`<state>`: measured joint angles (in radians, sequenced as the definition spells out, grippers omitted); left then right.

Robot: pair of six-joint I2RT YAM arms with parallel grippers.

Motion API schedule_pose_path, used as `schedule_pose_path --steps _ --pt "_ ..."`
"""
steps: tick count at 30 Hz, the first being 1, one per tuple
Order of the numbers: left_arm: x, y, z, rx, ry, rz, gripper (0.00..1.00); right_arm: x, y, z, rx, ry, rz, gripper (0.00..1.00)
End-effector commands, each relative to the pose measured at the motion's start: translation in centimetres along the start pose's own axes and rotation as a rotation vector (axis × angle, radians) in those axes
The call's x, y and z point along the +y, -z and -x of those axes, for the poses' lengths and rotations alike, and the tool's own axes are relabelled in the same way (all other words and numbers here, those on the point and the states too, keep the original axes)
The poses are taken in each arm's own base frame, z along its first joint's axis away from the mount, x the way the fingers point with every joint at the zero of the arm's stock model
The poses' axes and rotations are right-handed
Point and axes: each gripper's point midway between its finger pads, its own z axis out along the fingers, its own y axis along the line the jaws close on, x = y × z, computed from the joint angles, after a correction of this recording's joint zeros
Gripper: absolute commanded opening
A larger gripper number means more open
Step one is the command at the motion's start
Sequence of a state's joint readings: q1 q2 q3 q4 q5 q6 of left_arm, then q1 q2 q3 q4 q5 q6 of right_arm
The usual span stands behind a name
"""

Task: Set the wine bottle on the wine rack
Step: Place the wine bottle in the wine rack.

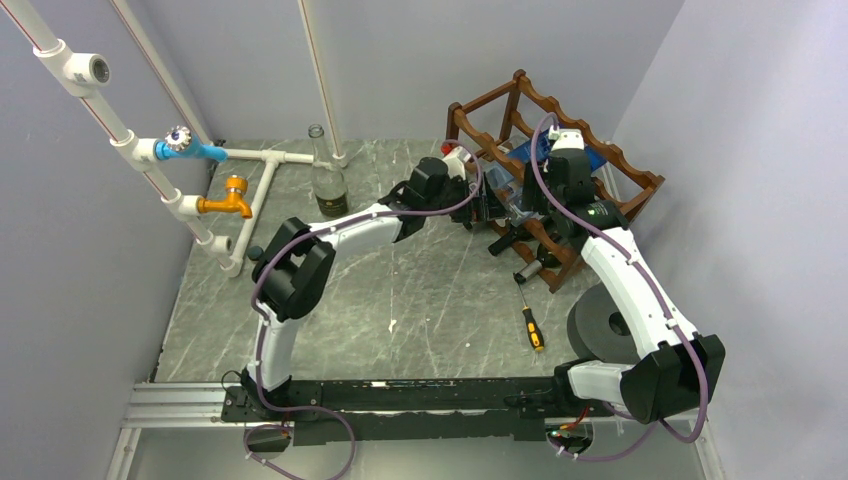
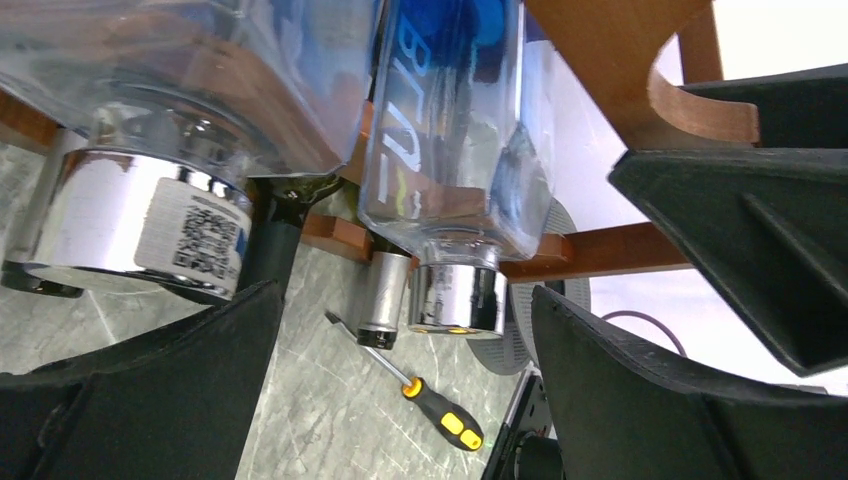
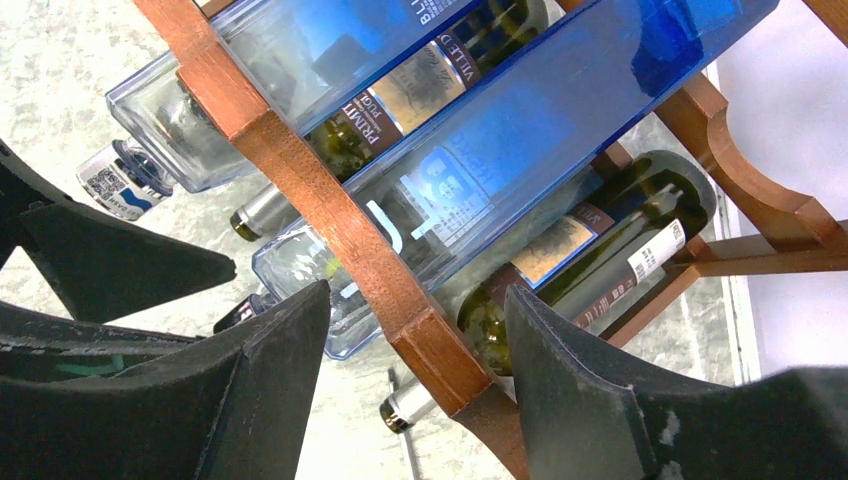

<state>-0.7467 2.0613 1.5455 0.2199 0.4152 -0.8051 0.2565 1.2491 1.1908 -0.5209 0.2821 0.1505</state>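
The wine rack (image 1: 640,185) stands at the back right, a dark reddish-brown frame with scalloped rails. A blue-tinted square wine bottle (image 2: 450,130) with a silver cap (image 2: 457,298) lies on it, neck toward me. My left gripper (image 2: 405,300) is open, its fingers wide on either side of that cap and touching nothing. In the right wrist view the same kind of blue bottle (image 3: 560,110) rests across a rail (image 3: 330,210). My right gripper (image 3: 417,290) straddles that rail with its fingers apart and a gap showing on the left side.
A second clear bottle (image 2: 180,70) lies beside the blue one. Green wine bottles (image 3: 590,250) fill the lower tier. A black-and-yellow screwdriver (image 1: 533,328) and a grey tape roll (image 1: 600,325) lie in front of the rack. A glass bottle (image 1: 327,180) and white pipes with taps (image 1: 230,195) stand at the left.
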Motion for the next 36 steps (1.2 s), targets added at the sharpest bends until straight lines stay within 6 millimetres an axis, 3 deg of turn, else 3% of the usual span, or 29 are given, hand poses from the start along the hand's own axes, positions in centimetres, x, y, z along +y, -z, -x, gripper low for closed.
schedule_pose_path --steps 1,10,16,18,23,27,31,36 --pt "-5.6 2.3 2.6 -0.042 -0.091 -0.133 1.0 1.4 0.3 0.1 -0.003 -0.039 0.06 0.68" --pt "-8.3 5.7 3.2 -0.025 -0.164 -0.142 0.99 1.3 1.0 2.1 -0.057 -0.054 0.062 0.77" --pt "-10.1 10.3 2.8 -0.008 -0.23 -0.129 0.99 1.0 1.2 3.9 -0.07 -0.024 0.04 0.83" --pt "-10.4 12.4 2.4 -0.004 -0.267 -0.111 1.0 0.9 1.5 4.7 -0.09 -0.022 0.042 0.92" --pt "-12.0 18.8 2.4 -0.048 -0.374 -0.062 1.0 1.0 2.7 6.5 -0.119 -0.021 0.052 0.99" --pt "-13.4 24.8 3.0 -0.11 -0.463 -0.006 1.0 2.4 4.5 7.8 -0.156 -0.02 0.1 1.0" --pt "-14.6 31.9 3.3 -0.195 -0.584 0.102 1.0 5.7 6.9 8.7 -0.215 -0.038 0.227 1.0" --pt "-15.7 39.5 4.2 -0.355 -0.679 0.219 1.0 11.3 8.6 8.3 -0.239 -0.043 0.422 0.99"
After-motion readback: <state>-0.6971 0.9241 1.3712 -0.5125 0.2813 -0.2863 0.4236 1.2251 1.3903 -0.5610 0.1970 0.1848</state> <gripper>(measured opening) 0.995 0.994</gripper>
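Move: The left hand sits open at the front of the wine rack, the blue bottle's cap some 3 cm to the right of its fingertips' midpoint. The near clear bottle stands about 43 cm to its left and 15 cm back, the tall clear bottle 35 cm left and 8 cm ahead; both middles are slightly lower. The right hand has the rack's top front rail between its fingers; from it the near clear bottle is roughly 56 cm left, 15 cm back. Up and back first, then swinging ever faster to its left, the left hand backs off the blue bottle's cap with fingers still wide open and heads over the table towards the near clear bottle, some 24 cm left, as much up and 18 cm back, the wrist rolling about 35 degrees. The right hand opens fully around the rack's top rail, then lifts clear of the rail and drifts left, about 8 cm each way. ##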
